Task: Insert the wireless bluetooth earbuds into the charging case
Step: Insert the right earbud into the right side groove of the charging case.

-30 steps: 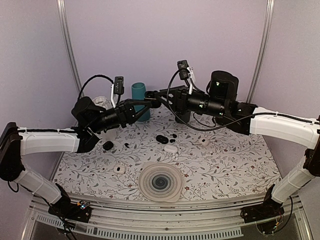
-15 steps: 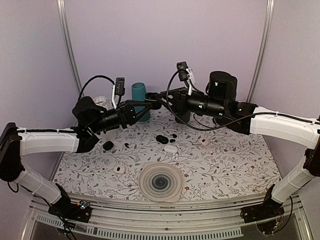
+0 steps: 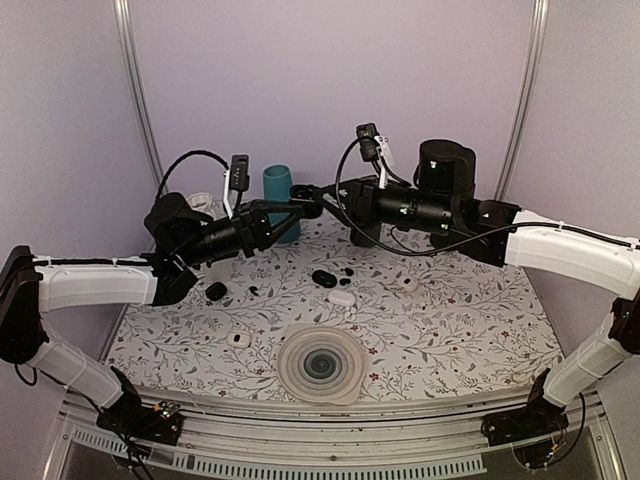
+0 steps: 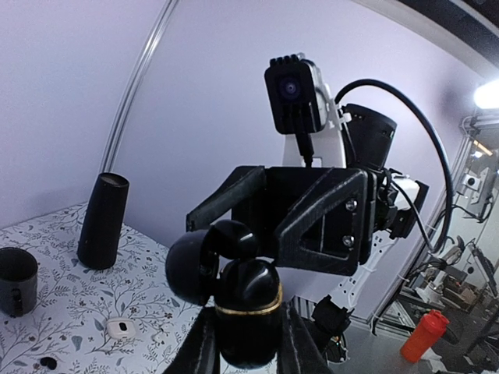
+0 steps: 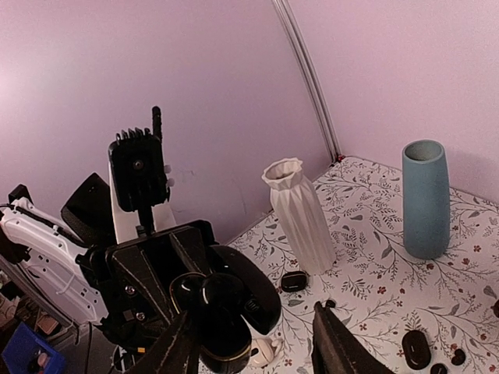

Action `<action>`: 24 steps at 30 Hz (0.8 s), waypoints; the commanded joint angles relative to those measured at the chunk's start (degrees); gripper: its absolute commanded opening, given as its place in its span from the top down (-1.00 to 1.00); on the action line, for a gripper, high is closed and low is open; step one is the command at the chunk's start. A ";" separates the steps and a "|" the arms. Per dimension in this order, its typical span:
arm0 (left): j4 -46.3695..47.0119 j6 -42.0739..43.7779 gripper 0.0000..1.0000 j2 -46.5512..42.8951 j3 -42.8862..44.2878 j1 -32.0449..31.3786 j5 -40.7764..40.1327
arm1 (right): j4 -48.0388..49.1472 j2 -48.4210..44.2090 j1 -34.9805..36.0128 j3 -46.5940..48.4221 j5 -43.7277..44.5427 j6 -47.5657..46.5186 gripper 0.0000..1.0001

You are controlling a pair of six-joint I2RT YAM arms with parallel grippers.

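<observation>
My left gripper [image 4: 248, 331] is shut on a glossy black charging case [image 4: 248, 312] with a gold rim, held in the air with its lid [image 4: 191, 265] swung open. A black earbud [image 4: 234, 238] sits at the case's mouth. In the right wrist view the same case [image 5: 226, 343] shows rounded earbuds [image 5: 204, 292] in its top. My right gripper [image 5: 256, 312] faces it, open; one finger [image 5: 181, 347] is against the case, the other stands apart. The two grippers meet above the table's back [image 3: 312, 200]. More earbuds [image 3: 349, 270] lie loose on the table.
A teal vase [image 3: 278, 200], a white ribbed vase [image 5: 300, 214] and a black vase [image 4: 101, 222] stand at the back. Other cases lie on the floral table: black [image 3: 323, 278], white [image 3: 341, 297], white [image 3: 237, 339]. A round swirl mat [image 3: 320, 365] lies near the front.
My right gripper's fingers have spread apart at the case and the right arm has barely moved. The left arm and the case have stayed put.
</observation>
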 commanded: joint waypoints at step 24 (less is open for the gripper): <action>-8.67 12.04 1.00 -1.84 0.75 -1.32 -4.45 | -21.99 6.95 -0.10 16.73 7.03 8.94 -0.55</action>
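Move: The left fingers still hold the open charging case, its middle about 2 cm right of that hand and 1 cm higher. From the right hand the case lies about 3 cm left, 1 cm back and 2 cm lower. On the table, some 35 cm below the right hand, a black earbud case lies 13 cm ahead and 1 cm left, a white earbud case 7 cm ahead and 3 cm right; the teal vase stands 27 cm ahead, 12 cm left, its middle 27 cm lower. Already parting right at the held charging case, the right fingers spread from half to about three-quarters open and come free of it. The right hand lifts some 3.5 cm, then sinks back to its starting height while working 2.5 cm forward, tipping and swinging round clockwise by about 15 degrees. The left hand keeps its grip and lowers the case about 2.5 cm, easing slightly forward. ##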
